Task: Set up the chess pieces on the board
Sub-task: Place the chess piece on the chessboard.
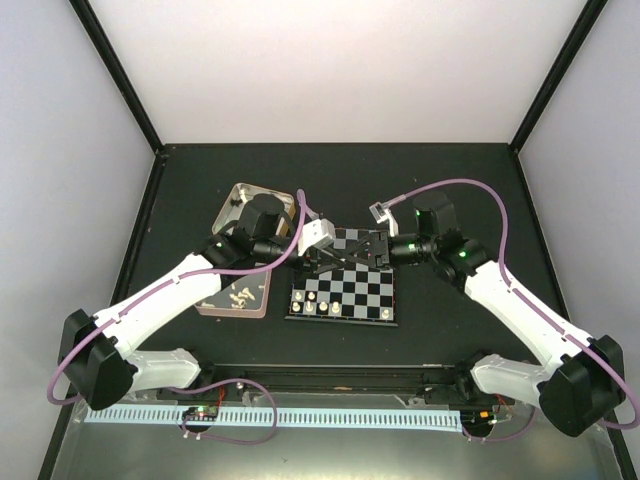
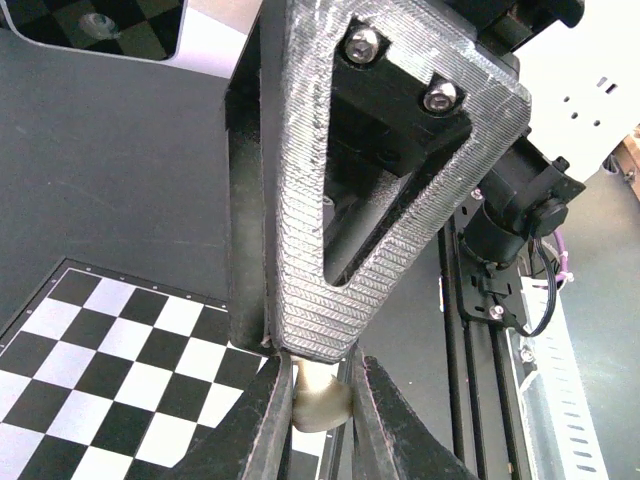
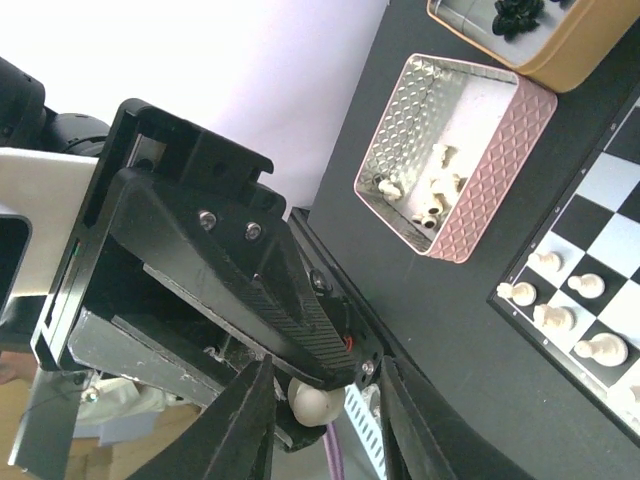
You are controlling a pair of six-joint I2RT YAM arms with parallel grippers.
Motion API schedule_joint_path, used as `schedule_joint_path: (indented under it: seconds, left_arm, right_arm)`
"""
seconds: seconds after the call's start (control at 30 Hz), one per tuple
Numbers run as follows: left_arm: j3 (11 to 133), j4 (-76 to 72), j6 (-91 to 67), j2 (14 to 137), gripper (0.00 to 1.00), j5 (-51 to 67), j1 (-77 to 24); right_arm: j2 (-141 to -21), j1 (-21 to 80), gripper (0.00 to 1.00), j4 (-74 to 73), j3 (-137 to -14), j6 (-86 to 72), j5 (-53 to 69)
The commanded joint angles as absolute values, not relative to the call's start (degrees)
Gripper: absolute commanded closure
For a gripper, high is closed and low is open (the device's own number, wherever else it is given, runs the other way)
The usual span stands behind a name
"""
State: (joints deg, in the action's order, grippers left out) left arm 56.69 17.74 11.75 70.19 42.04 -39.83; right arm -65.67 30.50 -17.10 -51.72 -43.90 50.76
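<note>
Over the far left part of the board the two grippers meet tip to tip. My left gripper is shut on a cream-white chess piece, whose rounded body shows between the left fingertips. My right gripper reaches in from the opposite side. Its jaws stand apart on either side of the piece's round end, with a gap to the right-hand finger. Several white chess pieces stand on the board's near left squares.
A pink tin holding loose white pieces lies left of the board. A second tin with black pieces sits behind it, partly under my left arm. A rail runs along the near edge.
</note>
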Motion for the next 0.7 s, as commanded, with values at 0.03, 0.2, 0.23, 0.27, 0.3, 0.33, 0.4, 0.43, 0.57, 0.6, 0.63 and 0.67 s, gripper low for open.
schedule_joint_path:
  seconds: [0.03, 0.2, 0.23, 0.27, 0.3, 0.33, 0.4, 0.43, 0.57, 0.6, 0.63, 0.67]
  left_arm:
    - [58.4, 17.9, 13.1, 69.2, 0.95, 43.9, -40.0]
    - [58.4, 17.4, 12.7, 69.4, 0.94, 44.3, -40.1]
    - [58.4, 17.4, 12.7, 69.5, 0.94, 44.4, -40.1]
    - [58.4, 17.4, 12.7, 69.4, 0.94, 44.3, -40.1]
    - [58.4, 17.3, 12.7, 69.5, 0.94, 44.3, -40.0]
    - [58.4, 17.4, 12.7, 69.6, 0.94, 44.2, -40.0]
    - [58.5, 17.4, 12.4, 69.7, 0.93, 43.9, -40.0]
    - [58.7, 17.3, 12.1, 69.8, 0.91, 43.9, -40.1]
    - [59.0, 17.3, 8.6, 69.7, 0.62, 39.1, -40.0]
    - [58.9, 17.5, 7.6, 69.5, 0.55, 37.4, -40.0]
    - [58.6, 17.3, 6.6, 69.2, 0.49, 35.5, -39.9]
    - [57.8, 17.0, 5.5, 68.6, 0.44, 33.7, -39.8]
  right_arm:
    - [-65.4, 30.5, 0.73, -16.5, -52.7, -43.7, 51.9]
    - [-66.1, 30.5, 0.77, -15.4, -52.7, -43.7, 54.7]
    - [-66.4, 30.5, 0.79, -15.4, -52.6, -43.7, 55.0]
    - [-66.5, 30.5, 0.82, -15.3, -52.5, -43.6, 55.2]
    - [-66.7, 30.5, 0.86, -15.0, -52.3, -43.7, 55.4]
    - [-66.7, 30.5, 0.89, -14.9, -52.3, -43.8, 55.4]
    - [-66.6, 30.5, 0.96, -14.8, -52.4, -43.8, 55.3]
    - [-66.4, 30.5, 0.98, -14.9, -52.4, -43.7, 54.9]
    - [-65.4, 30.5, 0.99, -15.9, -52.1, -41.8, 50.3]
    - [-64.9, 30.5, 0.99, -17.0, -52.2, -40.3, 48.1]
    - [-64.5, 30.5, 0.99, -18.5, -52.3, -38.5, 44.6]
    - [-64.1, 30.5, 0.99, -20.3, -52.3, -36.8, 41.3]
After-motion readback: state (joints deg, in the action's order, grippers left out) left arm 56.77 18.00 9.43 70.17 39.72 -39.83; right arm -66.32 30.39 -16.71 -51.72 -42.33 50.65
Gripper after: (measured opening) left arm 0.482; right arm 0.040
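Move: The white chess piece is in the left hand's fingers, practically at its hand point, and about 1 cm to the left of the right hand's point, between the right's parted fingers. Counted from either hand, the middle of the chessboard is straight below, some 24 cm down. At about that depth, the placed white pieces are roughly 6 cm back and 6 cm left, and the pink tray some 21 cm left and 2 cm back. With the two grippers facing each other over the board and barely shifting, the right hand shuts its fingers from about a third open to nearly closed, pinching the chess piece while the left keeps it steady. Only then does the left hand let go, spreading its fingers to about half open around the piece and easing about half a centimetre forward, while the right keeps its grip. ##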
